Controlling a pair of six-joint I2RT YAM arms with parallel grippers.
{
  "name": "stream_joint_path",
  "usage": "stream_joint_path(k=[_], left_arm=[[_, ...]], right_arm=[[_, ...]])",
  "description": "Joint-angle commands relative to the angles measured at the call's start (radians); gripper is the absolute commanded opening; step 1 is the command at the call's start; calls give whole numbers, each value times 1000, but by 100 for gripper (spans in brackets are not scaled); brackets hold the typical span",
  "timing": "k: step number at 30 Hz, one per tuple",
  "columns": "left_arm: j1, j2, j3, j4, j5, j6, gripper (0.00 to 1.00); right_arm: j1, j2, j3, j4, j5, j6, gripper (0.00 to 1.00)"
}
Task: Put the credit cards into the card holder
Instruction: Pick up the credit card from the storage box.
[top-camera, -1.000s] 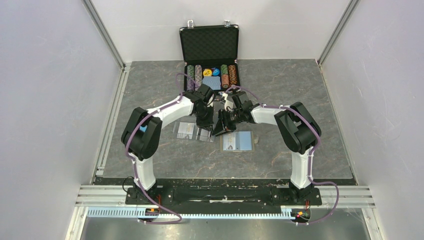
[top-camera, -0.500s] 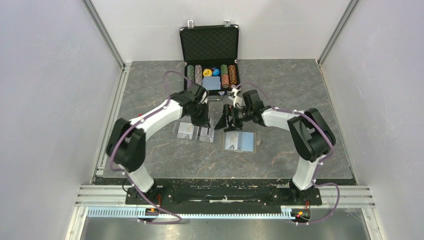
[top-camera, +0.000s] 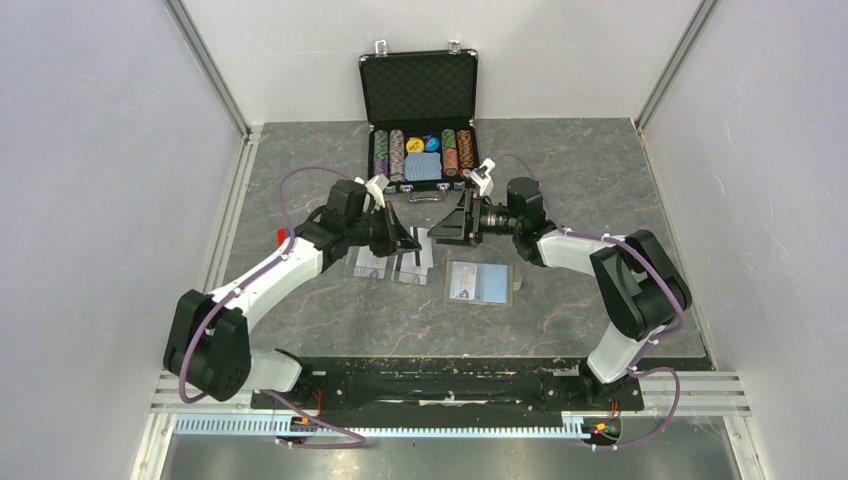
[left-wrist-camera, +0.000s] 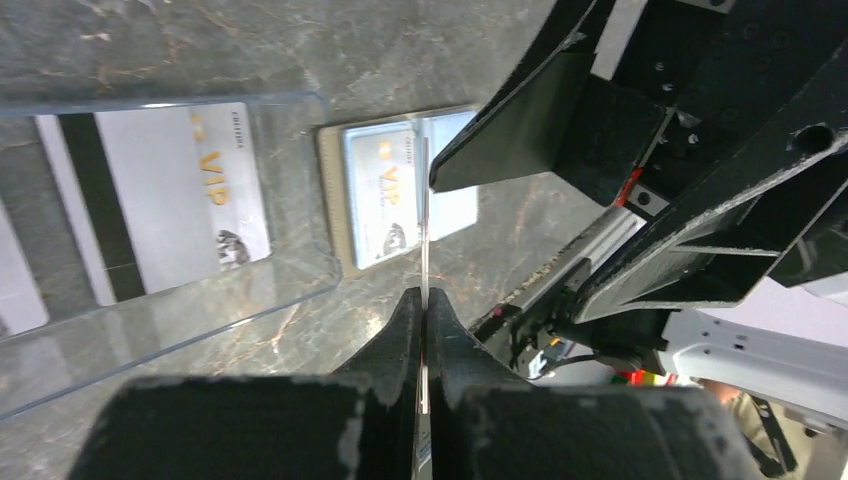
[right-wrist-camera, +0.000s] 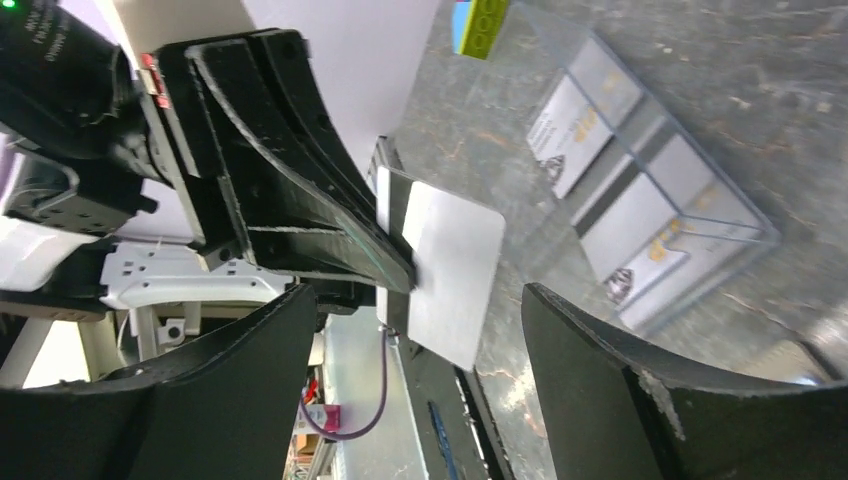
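My left gripper (top-camera: 410, 243) (left-wrist-camera: 423, 296) is shut on one credit card (left-wrist-camera: 424, 215) (right-wrist-camera: 452, 268), held above the table and seen edge-on from the left wrist. My right gripper (top-camera: 440, 228) (right-wrist-camera: 418, 292) faces it, open, its fingers (right-wrist-camera: 640, 400) just short of the card's flat face. The card holder (top-camera: 494, 283) (left-wrist-camera: 452, 200) lies open on the table below and to the right. Another credit card (top-camera: 461, 286) (left-wrist-camera: 382, 192) sits in its left half.
Clear plastic sleeves (top-camera: 388, 264) (left-wrist-camera: 170, 215) (right-wrist-camera: 650, 200) with cards inside lie on the table under the left gripper. An open black poker-chip case (top-camera: 420, 150) stands behind both grippers. Grey walls close in both sides.
The right gripper has opened and the shut left gripper has lifted the card. Both arms have swung outward and the grippers have risen.
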Motion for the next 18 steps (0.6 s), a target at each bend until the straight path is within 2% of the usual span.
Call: stream_joint_path(k=[1,6,8,9,11,12,13,15,18], left_arm=[[2,-62,-46,207,125,-102,2],[1,-86,-69,251,163,-118,3],[1,-88,-77,262,185,-127,6],[1,-90,-83,283,194,-132,8],[1,-99,-92,291,198,-134,21],[2,-108,-101,293,196,-135,31],[3,-121,-112,295,189,-138,41],[8,-147,-140,301,177,-146,53],[23,-185,-200,345,180,-181,59]], right_arm=[[39,26,15,203,-40,131,75],[55,46,7,282,-36,199,58],[55,55,-1,342,-40,243,44],[54,58,-8,383,-43,273,30],[55,65,-21,454,-50,325,12],[53,65,-32,490,-49,352,7],[52,62,-46,533,-44,378,6],[48,51,-71,580,-33,403,7],[44,29,-98,589,-25,406,11]])
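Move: The credit card is already pinched in my left fingers; its middle is about 2 cm to their right and 2 cm below them, a centimetre ahead. From my open right hand it is roughly 5 cm to the left, 1 cm back and 1 cm below. The storage box lies some 12 cm below, 8 cm left and 1 cm back of my right hand; the open card holder lies 12 cm below it, 8 cm right and 6 cm back. I hand the card across in the air: my right hand goes up and left onto the card's free side, easing back a little, and shuts from wide open to pinch it. My left hand rises about 3 cm with the card, drifting back and right, then opens about halfway to let go. Both hands tip their fingertips upward, some 15 degrees. ##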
